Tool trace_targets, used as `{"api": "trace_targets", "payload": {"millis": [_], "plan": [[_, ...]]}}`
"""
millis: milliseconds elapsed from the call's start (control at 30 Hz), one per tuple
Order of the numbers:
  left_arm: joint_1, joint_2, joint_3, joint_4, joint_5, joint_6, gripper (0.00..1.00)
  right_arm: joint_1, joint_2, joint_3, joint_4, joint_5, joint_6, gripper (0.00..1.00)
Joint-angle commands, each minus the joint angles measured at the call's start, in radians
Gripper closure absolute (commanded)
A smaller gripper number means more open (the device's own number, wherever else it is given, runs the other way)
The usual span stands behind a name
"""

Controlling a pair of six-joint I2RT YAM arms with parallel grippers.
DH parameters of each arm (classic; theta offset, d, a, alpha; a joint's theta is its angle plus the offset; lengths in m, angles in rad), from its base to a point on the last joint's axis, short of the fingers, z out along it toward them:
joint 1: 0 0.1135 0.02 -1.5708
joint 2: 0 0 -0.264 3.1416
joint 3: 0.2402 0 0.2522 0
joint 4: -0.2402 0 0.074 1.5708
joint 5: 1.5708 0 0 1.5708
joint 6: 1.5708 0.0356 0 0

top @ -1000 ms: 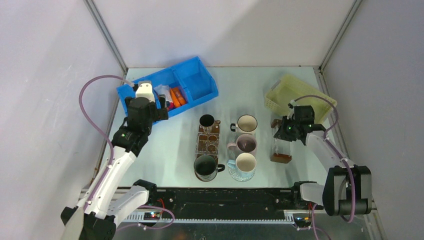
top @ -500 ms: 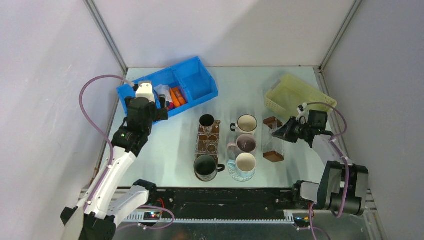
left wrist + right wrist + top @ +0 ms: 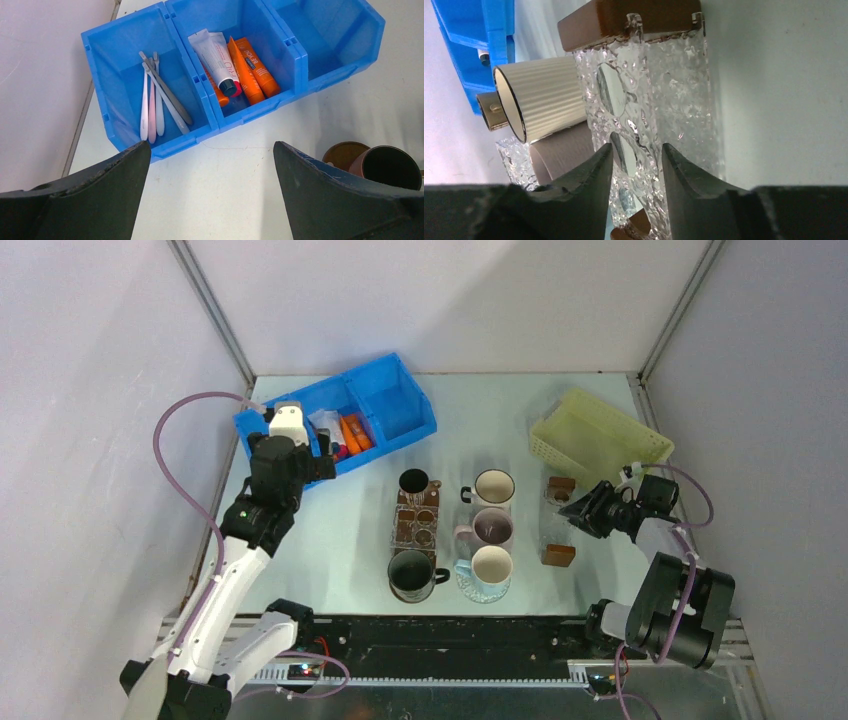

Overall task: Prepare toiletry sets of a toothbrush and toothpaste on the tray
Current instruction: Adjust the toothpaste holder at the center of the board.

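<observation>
Several toothbrushes [image 3: 155, 105], grey and pale pink, lie in the left compartment of the blue bin [image 3: 200, 132]. Orange toothpaste tubes [image 3: 252, 67] and a white one [image 3: 217, 55] fill the middle compartment. My left gripper [image 3: 211, 146] hangs open over bare table just in front of the bin, holding nothing. My right gripper [image 3: 636, 147] is open, jaws a little apart, right against a clear textured holder with brown ends [image 3: 659, 100] that lies on the table [image 3: 553, 525]. I cannot tell which thing is the tray.
A pale yellow basket [image 3: 600, 435] stands at the back right. Mugs cluster mid-table: three light ones [image 3: 492, 528] and two dark ones [image 3: 410, 573]. Another clear brown-ended holder [image 3: 415, 525] lies between the two dark mugs.
My right gripper has opened and drawn back to the right, letting go of the clear holder, which now lies flat. The left arm has not moved.
</observation>
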Motion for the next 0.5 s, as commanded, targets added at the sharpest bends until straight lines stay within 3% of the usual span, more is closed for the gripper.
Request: {"api": "trace_targets", "payload": {"millis": [0,167,300,367,400,467], "plan": [[0.006,-0.007,0.003,0.026,0.019,0.012,0.0,-0.004,-0.105,-0.003,-0.017,0.064,-0.015,0.52],[0.005,-0.01,-0.001,0.027,0.012,0.012,0.0,0.04,-0.232,-0.002,-0.071,0.205,-0.016,0.42],[0.006,-0.006,0.0,0.028,0.012,0.011,0.0,0.101,-0.35,0.025,-0.158,0.417,-0.032,0.3],[0.006,-0.002,0.001,0.028,0.013,0.011,0.0,0.17,-0.376,0.052,-0.205,0.538,-0.04,0.2],[0.005,-0.003,0.0,0.028,0.014,0.011,0.0,0.233,-0.383,0.062,-0.216,0.621,-0.044,0.09],[0.005,0.0,0.002,0.028,0.012,0.011,0.0,0.328,-0.379,0.094,-0.248,0.758,-0.05,0.01]]}}
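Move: The toothpaste holder's middle lies about 3 cm to the right hand's left, level with it fore and aft and some 2 cm below. Beyond the holder, the pink mug is about 16 cm left of the hand and 2 cm back, the ribbed white mug 16 cm left and 6 cm ahead. The green basket's middle is some 16 cm ahead and 6 cm right. From the left hand the holder is roughly 50 cm right, 5 cm back and 22 cm below. Upward and slightly back to the right, the right hand backs off some 3.5 cm from the side of the toothpaste holder. Meanwhile its wrist rolls about 25 degrees so the fingers lean less to the left and point more steeply down. The fingers spread from under half open to almost fully open, ending above the holder with its long body in view between them. ##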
